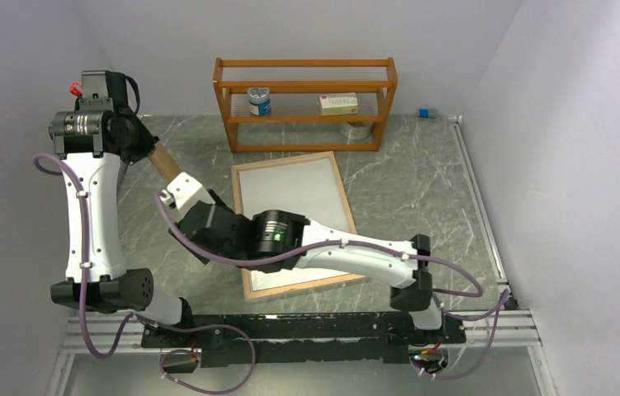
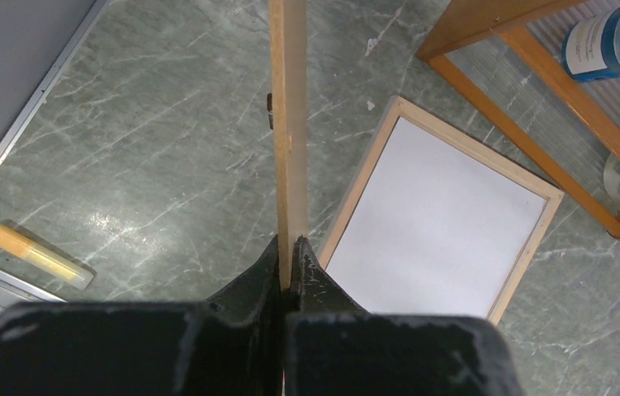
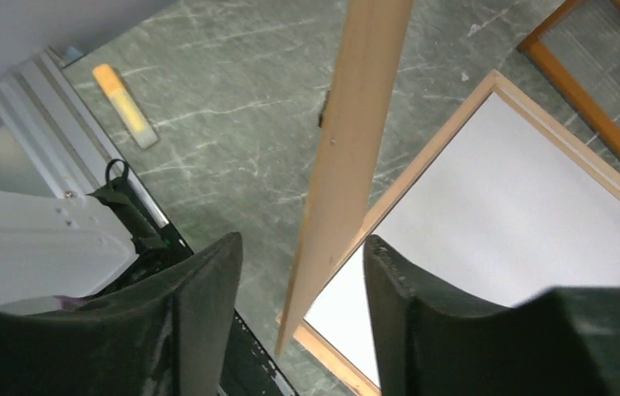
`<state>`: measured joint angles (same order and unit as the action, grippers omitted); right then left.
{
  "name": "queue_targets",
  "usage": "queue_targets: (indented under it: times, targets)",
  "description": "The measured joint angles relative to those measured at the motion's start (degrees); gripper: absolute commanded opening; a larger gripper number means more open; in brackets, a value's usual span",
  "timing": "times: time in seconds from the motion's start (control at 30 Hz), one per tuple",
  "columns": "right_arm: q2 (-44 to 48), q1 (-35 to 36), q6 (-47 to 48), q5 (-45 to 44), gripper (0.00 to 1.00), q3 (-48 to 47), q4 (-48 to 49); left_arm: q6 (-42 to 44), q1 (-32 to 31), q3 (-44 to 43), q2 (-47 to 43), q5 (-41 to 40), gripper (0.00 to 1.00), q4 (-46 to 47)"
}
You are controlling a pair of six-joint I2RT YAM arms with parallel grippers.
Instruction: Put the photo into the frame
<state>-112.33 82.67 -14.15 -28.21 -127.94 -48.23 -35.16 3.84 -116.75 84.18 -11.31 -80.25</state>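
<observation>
The frame (image 1: 290, 158) lies flat on the marble table with its light wood back rim (image 2: 364, 177) up. A plain white surface (image 3: 496, 198) fills it; it may be the photo face down, but no picture shows. My left gripper (image 2: 290, 247) is shut on the edge of a thin brown backing board (image 2: 287, 124) and holds it nearly level above the table, left of the frame. My right gripper (image 3: 302, 239) is open. Its fingers stand either side of the board's lower corner (image 3: 356, 148) with a gap on each side. In the top view the board (image 1: 166, 162) runs between both grippers.
An orange wooden shelf rack (image 1: 305, 103) stands at the back with a jar (image 1: 259, 101), a small box (image 1: 338, 103) and a tape roll (image 1: 357, 129). An orange-capped tube (image 2: 38, 254) lies near the left rail. The right arm reaches across the frame's near half.
</observation>
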Motion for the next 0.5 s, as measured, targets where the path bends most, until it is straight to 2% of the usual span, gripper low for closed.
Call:
queue_targets:
  times: [0.1,0.13,0.2,0.3,0.43,0.47,0.5]
  targets:
    - [-3.58,0.26,0.79,-1.07,0.47,-2.38,-1.22,0.00,0.00,-0.28,0.00,0.48,0.03,-0.07]
    - [-4.66,0.31,0.98,-1.49,0.42,-2.82,-1.62,0.00,0.00,-0.42,0.00,0.61,0.02,-0.17]
    - [-6.32,0.31,1.33,-1.95,0.24,-3.08,-2.49,0.02,0.00,-0.63,0.00,0.94,0.02,-0.26]
    - [-7.93,0.31,1.60,-3.67,0.02,-3.93,-3.78,0.28,0.07,-0.66,-0.02,1.03,0.02,-0.20]
    - [-8.20,-0.02,0.42,-7.52,0.00,-5.55,-6.54,0.26,0.74,-0.66,-0.11,0.09,0.02,-0.57]
    - [-8.20,-0.15,0.44,-8.02,0.00,-5.60,-6.56,-0.02,0.87,-0.66,-0.24,0.28,0.05,-0.15]
    - [-8.20,-0.17,0.44,-8.44,0.00,-5.60,-6.54,-0.04,0.85,-0.66,-0.39,0.59,0.14,0.28]
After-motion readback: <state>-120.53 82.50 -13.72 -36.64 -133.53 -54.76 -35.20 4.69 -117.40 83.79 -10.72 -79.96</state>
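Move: For the open right hand, the near end of the upright backboard's upper edge is about 2 cm ahead, level left-right and 4 cm below. From that hand the frame, with its white sheet inside, lies some 15 cm ahead, 21 cm right and 31 cm down; the yellow tube about 5 cm back, 18 cm left and just as low. The left hand already grips the board; that near edge end is roughly 15 cm back, 8 cm right and 6 cm below it. The right fingers close onto the backboard's upper edge and pinch it between their tips, after the hand has dropped about 5 cm onto it, tipping some 10 degrees further down. While they shut, the hand eases forward 2 cm or so and turns slightly clockwise. The left hand stays practically in place and keeps its grip on the same board. ##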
